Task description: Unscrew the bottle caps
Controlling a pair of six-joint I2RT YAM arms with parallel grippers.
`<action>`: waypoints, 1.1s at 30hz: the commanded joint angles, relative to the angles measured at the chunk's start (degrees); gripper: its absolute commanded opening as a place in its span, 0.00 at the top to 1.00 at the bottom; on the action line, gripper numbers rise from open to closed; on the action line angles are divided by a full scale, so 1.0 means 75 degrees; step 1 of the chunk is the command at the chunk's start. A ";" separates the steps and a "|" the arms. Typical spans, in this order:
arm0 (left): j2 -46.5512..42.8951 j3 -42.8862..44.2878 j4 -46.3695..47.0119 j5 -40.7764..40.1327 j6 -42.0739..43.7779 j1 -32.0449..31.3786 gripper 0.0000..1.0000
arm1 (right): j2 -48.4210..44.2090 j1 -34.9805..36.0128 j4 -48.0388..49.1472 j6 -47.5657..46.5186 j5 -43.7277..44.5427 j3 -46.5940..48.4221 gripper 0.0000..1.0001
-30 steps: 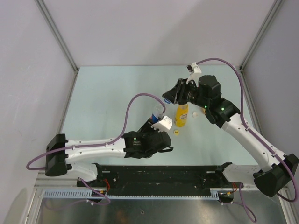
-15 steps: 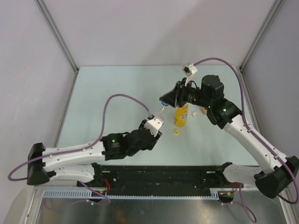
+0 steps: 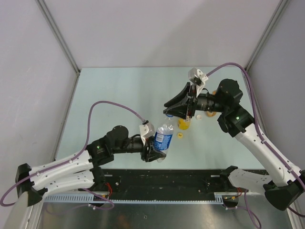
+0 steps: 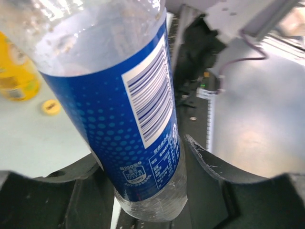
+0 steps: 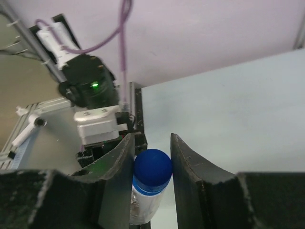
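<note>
My left gripper (image 3: 155, 147) is shut on the lower part of the clear bottle with the blue label (image 3: 163, 136) and holds it tilted above the table. In the left wrist view the bottle (image 4: 128, 95) fills the space between the fingers of that gripper (image 4: 143, 160). My right gripper (image 3: 170, 109) is at the bottle's top. In the right wrist view its jaws (image 5: 151, 151) are closed on the blue cap (image 5: 152, 167). The yellow bottle (image 3: 184, 123) stands uncapped, with the yellow cap (image 3: 179, 135) lying in front of it. A whitish cap (image 3: 198, 117) lies beside it.
The orange bottle (image 3: 212, 113) is mostly hidden behind my right arm. The yellow bottle (image 4: 16, 71) and yellow cap (image 4: 50, 107) also show in the left wrist view. Grey walls enclose the table on three sides. The black rail (image 3: 162, 177) runs along the near edge.
My left arm has pulled back toward the near left and raised the clear bottle a little higher. My right gripper has moved up and toward the near side, still closed around the blue cap.
</note>
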 commanded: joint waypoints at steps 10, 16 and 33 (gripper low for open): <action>0.0319 0.0289 0.3440 0.5274 -0.0751 0.0341 0.74 | -0.0467 0.0048 0.1464 0.0087 -0.2484 -0.0433 1.00; 0.0521 0.0227 0.3462 0.5058 -0.0847 0.0423 0.73 | -0.0656 0.0046 0.1455 0.0126 -0.2099 -0.0442 0.98; 0.0045 -0.0218 0.3439 0.4681 -0.1047 0.0914 0.73 | -0.0646 0.0047 0.1244 -0.0044 -0.2053 -0.0453 0.56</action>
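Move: The left fingers still hold the blue-labelled bottle by its lower end, with its neck leaning up and outwards. From the left hand the blue cap lies roughly 16 cm up, 8 cm ahead and 4 cm to the right. The cap sits right between the right hand's fingertips. From the right hand the open yellow bottle stands about 13 cm ahead, 9 cm to the right and 28 cm below, and its loose yellow cap lies 7 cm ahead, 6 cm to the right and 38 cm down. Both hands carry the capped bottle back towards the bases by about 6 cm and up some 3 to 4 cm, the left keeping its grip on the lower body and turning it clockwise, while the right, still pinching the blue cap, turns counter-clockwise, a twist of some 40 degrees between them. Most of this comes early, then both hands creep about a centimetre forward again, and the right fingers just start to ease open at the very end. ##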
